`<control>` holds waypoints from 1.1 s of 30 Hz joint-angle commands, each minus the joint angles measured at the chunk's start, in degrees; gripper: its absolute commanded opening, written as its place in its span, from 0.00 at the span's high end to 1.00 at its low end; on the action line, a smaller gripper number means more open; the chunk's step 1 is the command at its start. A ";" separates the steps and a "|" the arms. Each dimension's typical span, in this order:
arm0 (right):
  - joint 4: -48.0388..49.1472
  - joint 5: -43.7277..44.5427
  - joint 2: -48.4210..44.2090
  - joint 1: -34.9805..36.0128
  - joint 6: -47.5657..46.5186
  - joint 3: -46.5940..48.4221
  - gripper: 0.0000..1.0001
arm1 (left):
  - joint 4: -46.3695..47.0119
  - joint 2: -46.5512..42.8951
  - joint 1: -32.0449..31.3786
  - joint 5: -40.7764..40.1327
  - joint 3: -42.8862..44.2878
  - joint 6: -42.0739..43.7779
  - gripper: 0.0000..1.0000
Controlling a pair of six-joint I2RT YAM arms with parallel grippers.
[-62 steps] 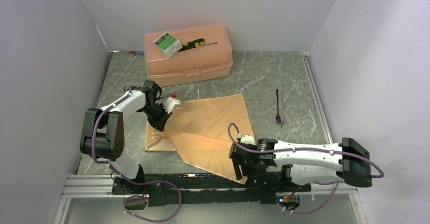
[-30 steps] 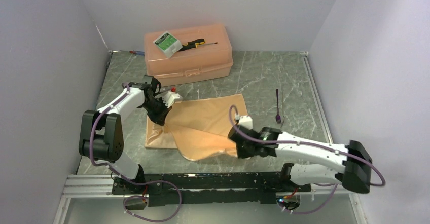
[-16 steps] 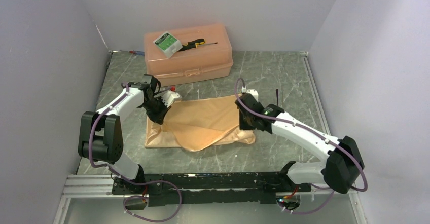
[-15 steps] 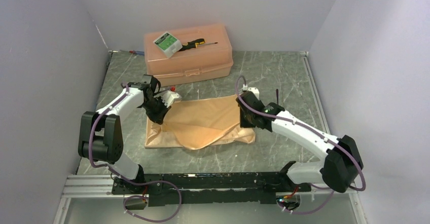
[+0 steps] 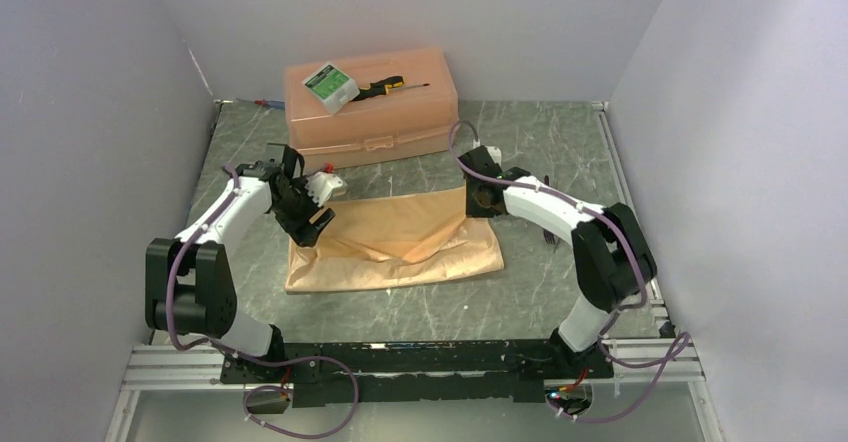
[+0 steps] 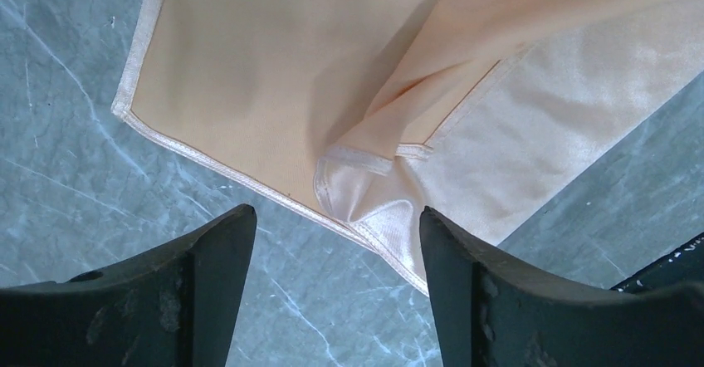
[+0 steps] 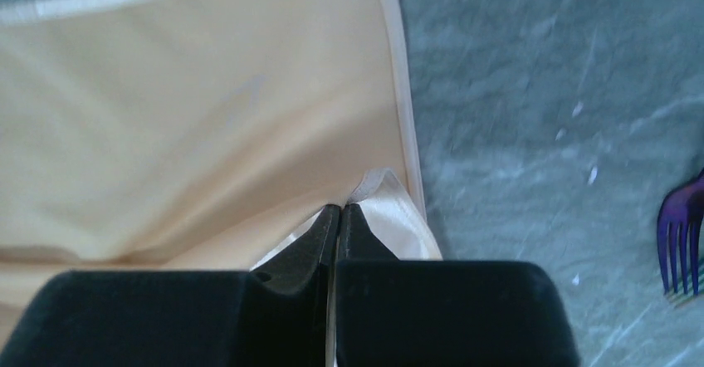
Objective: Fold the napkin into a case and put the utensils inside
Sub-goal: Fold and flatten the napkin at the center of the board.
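The peach-orange napkin (image 5: 400, 257) lies folded over on the marble table, with a loose upper layer across its far half. My left gripper (image 5: 306, 222) is open above the napkin's far left corner. In the left wrist view (image 6: 334, 217) a curled corner of cloth (image 6: 365, 205) lies between the fingers (image 6: 207, 259), untouched. My right gripper (image 5: 481, 200) is shut on the napkin's corner at the far right, where the pinched cloth (image 7: 378, 186) shows at the fingertips (image 7: 339, 211). The purple-blue fork tines (image 7: 681, 242) lie on the table to the right. No folded case shows.
The rigid peach plastic box (image 5: 400, 127) stands at the back, with a green-white packet (image 5: 330, 84) and a black-and-yellow screwdriver (image 5: 385, 87) on its lid. Walls close in the left, back and right sides.
My right gripper carried the napkin's near corner from the front edge up to the far right corner, folding the cloth over. My left gripper shifted slightly left and back.
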 commanded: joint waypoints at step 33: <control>2.70 3.76 15.13 -6.14 -1.64 15.15 1.00 | 5.98 0.19 -2.31 7.99 -8.96 24.85 0.26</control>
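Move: My right hand, pinching the far right corner of the napkin's folded-over flap, has the napkin's own far right corner about 10 cm ahead, 1 cm to its right and 3 cm below. The fork lies some 4 cm ahead and 15 cm right of this hand, the pink box about 25 cm ahead and 24 cm left. From my open left hand, the flap's left corner is about 1 cm back, 2 cm right and 4 cm below; the napkin's far left corner is 10 cm ahead and 4 cm left. With my right fingers still shut on the flap corner, I draw it forward about 7.5 cm towards the napkin's far right corner, easing down and slightly right. My left hand, fingers staying open, swings back about 3 cm, sinks and returns forward to settle around the flap's left corner, ending some 3.5 cm lower and turned about 20 degrees clockwise. ##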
